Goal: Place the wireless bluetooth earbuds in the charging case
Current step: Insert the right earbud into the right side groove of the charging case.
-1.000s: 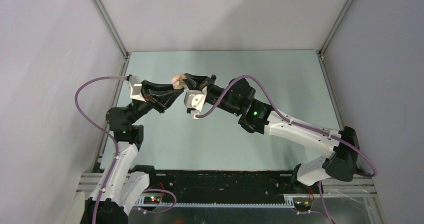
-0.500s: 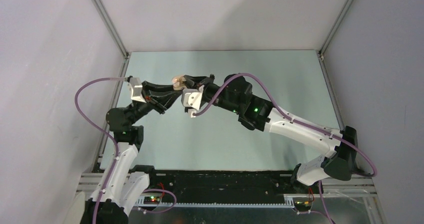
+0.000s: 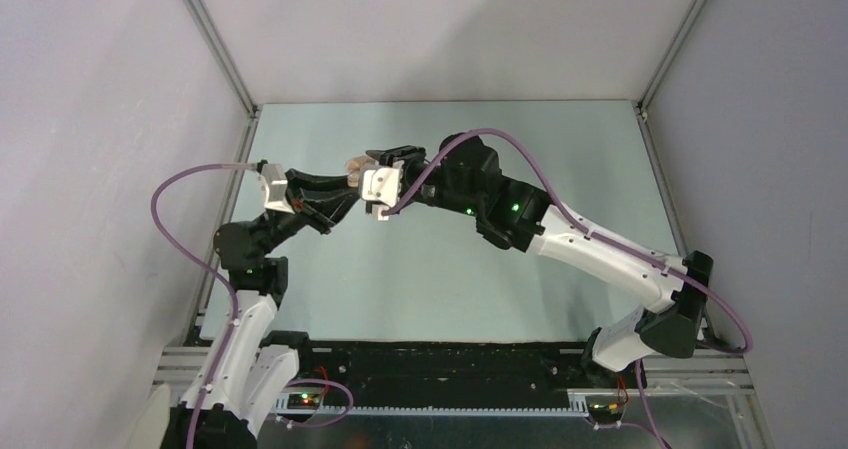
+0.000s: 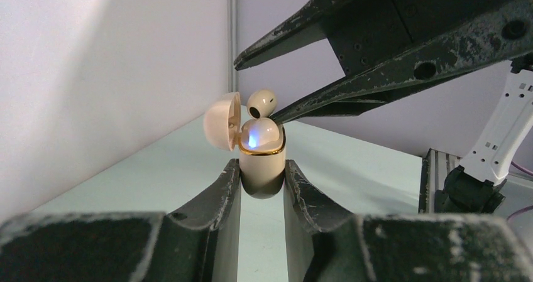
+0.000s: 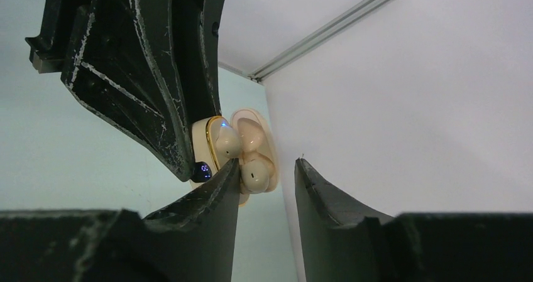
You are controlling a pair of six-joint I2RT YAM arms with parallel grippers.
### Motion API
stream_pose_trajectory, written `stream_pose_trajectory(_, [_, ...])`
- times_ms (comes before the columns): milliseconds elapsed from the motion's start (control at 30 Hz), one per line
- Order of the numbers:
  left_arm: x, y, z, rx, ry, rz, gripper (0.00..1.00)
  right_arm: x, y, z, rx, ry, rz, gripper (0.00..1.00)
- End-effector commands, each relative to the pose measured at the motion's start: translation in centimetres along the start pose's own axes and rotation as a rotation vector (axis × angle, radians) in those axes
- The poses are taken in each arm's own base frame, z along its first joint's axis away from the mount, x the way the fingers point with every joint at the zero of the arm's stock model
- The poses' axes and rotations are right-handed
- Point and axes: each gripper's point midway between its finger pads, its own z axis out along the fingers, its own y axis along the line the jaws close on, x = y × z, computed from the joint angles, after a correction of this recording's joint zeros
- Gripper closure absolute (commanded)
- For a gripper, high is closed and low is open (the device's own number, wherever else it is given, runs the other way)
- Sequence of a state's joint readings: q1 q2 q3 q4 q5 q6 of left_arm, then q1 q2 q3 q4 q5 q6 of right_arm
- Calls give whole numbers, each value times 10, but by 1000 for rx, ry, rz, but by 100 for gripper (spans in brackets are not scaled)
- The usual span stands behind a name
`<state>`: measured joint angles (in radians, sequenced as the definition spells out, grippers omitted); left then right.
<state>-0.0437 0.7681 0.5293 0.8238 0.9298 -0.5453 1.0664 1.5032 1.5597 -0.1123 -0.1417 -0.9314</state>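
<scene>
My left gripper (image 4: 262, 176) is shut on the lower body of a cream charging case (image 4: 262, 166), held upright above the table with its lid (image 4: 221, 121) swung open. One cream earbud (image 4: 261, 133) sits in the case under a blue light. A second cream earbud (image 4: 261, 102) is just above the case mouth, leaning on one finger (image 4: 352, 97) of my right gripper (image 5: 267, 164). That gripper is open: the earbud (image 5: 256, 174) touches one finger and a clear gap separates it from the other. From above, case (image 3: 353, 163) and both grippers meet at mid-table.
A small dark display with lit digits (image 5: 201, 171) shows on the case front. The grey side wall (image 4: 94, 75) and its metal corner post (image 4: 232, 37) stand well behind the case. The teal table (image 3: 560, 149) stretches to the right.
My right gripper has gone from shut to open, letting go of the cream earbud at the case mouth. The right arm has shifted a little to the left; my left gripper still holds the case.
</scene>
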Motion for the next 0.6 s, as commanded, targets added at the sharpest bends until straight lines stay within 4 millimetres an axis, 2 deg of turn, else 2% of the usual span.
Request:
stream_pose_trajectory(0, [-14,-5,-1,11,-48,94,100,-6,3,-3,-62,-2,78,57])
stream_pose_trajectory(67, [-13,-6,-1,11,-49,97,100,-10,1,-4,-68,-8,108,53])
stream_pose_trajectory(200, [-11,-6,-2,10,-47,95,100,-16,-3,-12,-125,-19,216,39])
stream_pose_trajectory(367, [-9,-4,-2,9,-43,94,100,-26,-1,-26,-211,-8,348,28])
stream_pose_trajectory(467, [-8,-4,-1,19,-33,86,100,-23,-4,-36,-221,4,435,19])
stream_pose_trajectory(500, [-8,-4,0,22,-29,82,100,-21,1,-39,-250,9,459,16])
stream_pose_trajectory(567, [-7,-5,1,37,-15,77,100,-9,6,-46,-296,33,517,9])
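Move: The right earbud sits just below the right hand point, about 1 cm down against the lower, part-open finger. The charging case, held in the left fingers, has its middle about 4 cm below and 1 cm left; the left earbud already in it is roughly 3 cm below and 2 cm left, and the open lid 2 cm ahead and 2 cm below. From the left hand, the right earbud is about 4 cm above, 2 cm right and 1 cm ahead. The right fingers open wide off the earbud, drawing right, back and up about 2.5 cm, rolling 25 degrees. ##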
